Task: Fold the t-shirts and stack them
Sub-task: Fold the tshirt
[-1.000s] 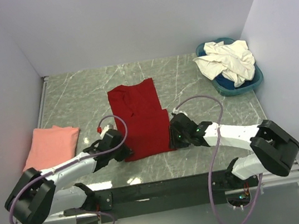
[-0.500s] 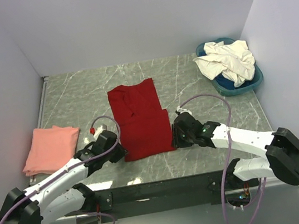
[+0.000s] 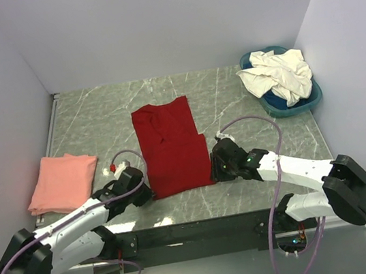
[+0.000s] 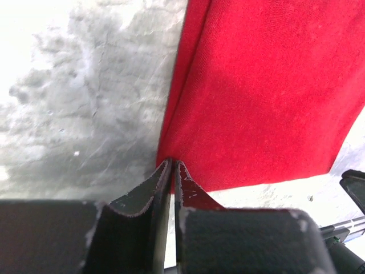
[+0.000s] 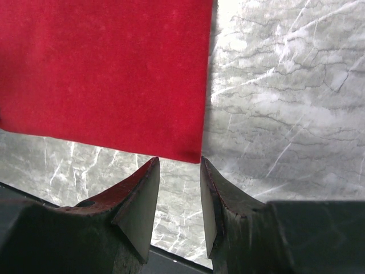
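Note:
A deep red t-shirt [image 3: 171, 149] lies flat in the middle of the table, folded into a rough rectangle. My left gripper [image 3: 145, 194] sits at its near-left corner. In the left wrist view its jaws [image 4: 172, 162] stand a hairline apart, tips against the red cloth [image 4: 262, 91]; red cloth shows between them. My right gripper [image 3: 213, 172] is at the near-right corner, open, with its tips [image 5: 179, 160] just short of the red hem [image 5: 102, 68] and bare table between them. A folded salmon-pink t-shirt [image 3: 62, 181] lies at the left. Cream-white t-shirts [image 3: 277, 74] are heaped at the back right.
The cream shirts fill a round blue basin [image 3: 303, 102] in the back right corner. White walls close the table on the left, back and right. A black rail [image 3: 197, 231] carrying the arm bases runs along the near edge.
My left gripper has drawn back from the shirt's left edge toward the near-left corner. The right gripper has barely moved and stays open.

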Controlling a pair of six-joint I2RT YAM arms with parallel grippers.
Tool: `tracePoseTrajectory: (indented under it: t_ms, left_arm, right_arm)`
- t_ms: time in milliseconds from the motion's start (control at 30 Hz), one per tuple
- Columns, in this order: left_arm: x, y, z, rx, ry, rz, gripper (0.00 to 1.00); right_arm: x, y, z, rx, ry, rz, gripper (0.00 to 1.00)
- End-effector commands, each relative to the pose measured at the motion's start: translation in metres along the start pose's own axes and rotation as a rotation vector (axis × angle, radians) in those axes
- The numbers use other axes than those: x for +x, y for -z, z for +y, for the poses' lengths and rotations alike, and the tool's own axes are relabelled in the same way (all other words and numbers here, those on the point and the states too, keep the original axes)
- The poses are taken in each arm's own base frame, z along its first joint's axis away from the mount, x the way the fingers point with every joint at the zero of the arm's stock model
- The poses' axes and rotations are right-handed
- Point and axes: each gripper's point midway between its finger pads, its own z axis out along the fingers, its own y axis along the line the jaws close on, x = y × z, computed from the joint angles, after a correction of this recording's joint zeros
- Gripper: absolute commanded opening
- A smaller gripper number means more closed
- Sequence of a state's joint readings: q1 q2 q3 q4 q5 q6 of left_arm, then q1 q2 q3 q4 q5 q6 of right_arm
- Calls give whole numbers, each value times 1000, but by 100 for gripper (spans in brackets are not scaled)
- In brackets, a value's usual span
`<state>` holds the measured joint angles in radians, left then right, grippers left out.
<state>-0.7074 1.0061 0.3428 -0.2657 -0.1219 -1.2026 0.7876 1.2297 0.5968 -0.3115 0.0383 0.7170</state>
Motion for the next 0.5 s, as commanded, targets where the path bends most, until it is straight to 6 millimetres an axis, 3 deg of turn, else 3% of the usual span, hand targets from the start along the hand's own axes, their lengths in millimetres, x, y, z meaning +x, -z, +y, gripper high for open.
tracePoseTrajectory:
  t_ms: [0, 233, 467]
  left_arm:
    - [5, 7, 10, -30, 2, 16, 13]
    - [-6, 26, 6, -16, 23, -27, 29]
    - [3, 18, 3, 33, 37, 1, 43]
  right_arm:
    - [-3, -2, 2, -7, -9, -27, 42]
    - [2, -8, 2, -16, -20, -9, 43]
    - [8, -16, 1, -21, -27, 10, 43]
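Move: The red t-shirt's near left corner sits right at the left hand's nearly shut fingertips, about 1 cm below. Its near right corner is 1 cm ahead and 1 cm left of the right hand, some 3 cm down. From the left hand, the shirt's middle is about 17 cm ahead and 9 cm right, and the peach shirt stands roughly 10 cm ahead and 28 cm left, both near table height. The left fingertips come free of the t-shirt's near left corner, drawing back and left away from it by about 2 cm while rising 1 cm, and open to a bit under half. The right hand, its fingers still parted, sinks about 1.5 cm towards the near right corner, without pinching it yet. ##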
